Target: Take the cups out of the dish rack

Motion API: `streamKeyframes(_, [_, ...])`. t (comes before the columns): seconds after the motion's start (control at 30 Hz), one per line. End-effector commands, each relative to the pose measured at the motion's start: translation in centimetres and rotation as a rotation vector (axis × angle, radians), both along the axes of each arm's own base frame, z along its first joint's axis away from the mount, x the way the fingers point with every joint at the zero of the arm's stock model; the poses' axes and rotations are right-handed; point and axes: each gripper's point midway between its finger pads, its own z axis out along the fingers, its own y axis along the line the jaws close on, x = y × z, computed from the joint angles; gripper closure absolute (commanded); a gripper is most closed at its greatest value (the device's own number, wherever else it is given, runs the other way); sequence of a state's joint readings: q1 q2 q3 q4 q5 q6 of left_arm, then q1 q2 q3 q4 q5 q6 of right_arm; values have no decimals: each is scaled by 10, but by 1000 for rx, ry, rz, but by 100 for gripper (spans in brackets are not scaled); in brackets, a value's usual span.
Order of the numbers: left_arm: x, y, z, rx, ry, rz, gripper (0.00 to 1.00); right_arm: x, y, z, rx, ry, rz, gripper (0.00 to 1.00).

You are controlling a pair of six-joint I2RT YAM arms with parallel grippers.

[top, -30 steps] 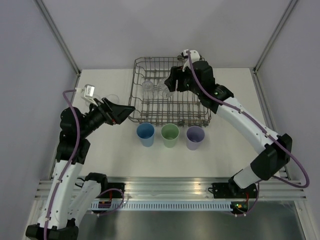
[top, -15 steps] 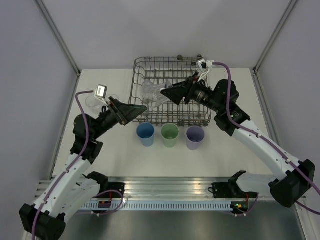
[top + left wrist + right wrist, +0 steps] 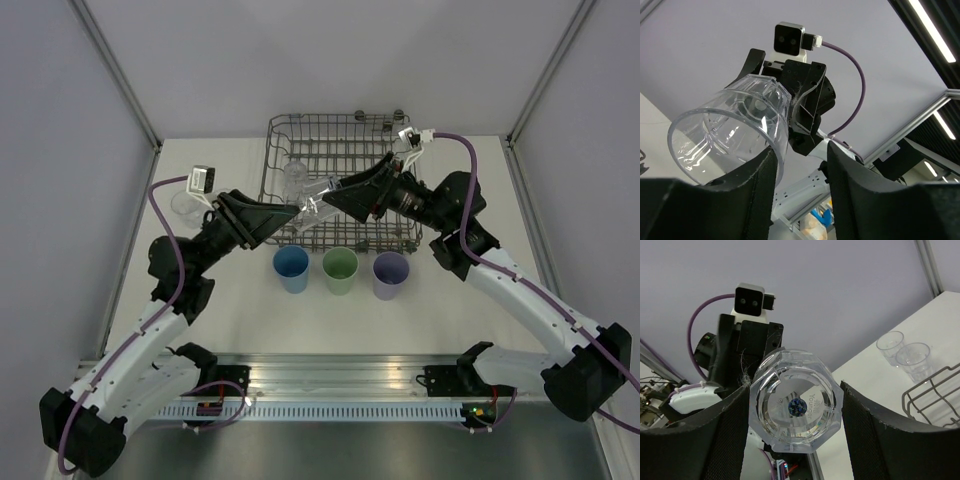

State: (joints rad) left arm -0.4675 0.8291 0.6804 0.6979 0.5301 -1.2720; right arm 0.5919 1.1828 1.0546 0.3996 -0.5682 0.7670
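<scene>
My right gripper [image 3: 326, 199] is shut on a clear glass [image 3: 312, 205] by its base and holds it on its side above the front left corner of the grey wire dish rack [image 3: 340, 135]. In the right wrist view the glass's octagonal base [image 3: 796, 407] fills the gap between both fingers. My left gripper [image 3: 296, 212] meets it from the left. Its jaws stand apart, with the glass's rim [image 3: 730, 130] against the left finger [image 3: 747, 200] and the right finger clear of it. Another clear glass [image 3: 295, 172] stays in the rack.
Blue [image 3: 291, 266], green [image 3: 340, 268] and lilac [image 3: 390, 273] cups stand upright in a row on the table before the rack. Two clear glasses [image 3: 890, 345] [image 3: 913, 357] stand on the table left of the rack, near the wall [image 3: 100, 150].
The right arm lifted the clear glass out of the rack and swung it left. The left arm came in from the table's left side to the glass's rim, its jaws narrowing.
</scene>
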Motion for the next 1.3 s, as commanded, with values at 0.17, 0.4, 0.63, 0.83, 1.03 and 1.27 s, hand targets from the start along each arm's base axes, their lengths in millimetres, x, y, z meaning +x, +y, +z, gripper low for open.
streamKeyframes(0.17, [-12, -2, 17, -52, -67, -39, 84, -23, -7, 38, 99, -124, 57, 67])
streamKeyframes(0.4, [2, -3, 3, 76, -56, 56, 98, -20, -6, 28, 55, -129, 40, 53])
streamKeyframes(0.63, [24, 10, -27, 306, -19, 238, 98, 17, -16, -7, -130, -62, -159, 2])
streamKeyframes(0.83, [55, 55, -77, 656, 109, 521, 98, 50, -47, -47, -360, -10, -393, 2])
streamKeyframes(1.03, [82, 118, -122, 1008, 312, 808, 98, 51, -59, -62, -428, -10, -436, 2])
streamKeyframes(1.27, [99, 187, -169, 1256, 538, 962, 98, 44, -68, -81, -512, -13, -434, 2])
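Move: The clear cup, held by the right fingers at its base end, has its middle about 3 cm ahead and 3 cm right of the left hand, level with it. Two clear cups stand roughly 26 cm ahead and 28 cm left of that hand, the blue cup about 4 cm ahead and 4 cm left, all nearly 40 cm below. From the right hand, the held cup is 3 cm back and 3 cm left, level; the green cup is 1 cm back, 3 cm right, some 37 cm below. Left pinches the clear cup's rim; right lets go, sinking rightward; left lowers it about 16 cm, going left-forward. ##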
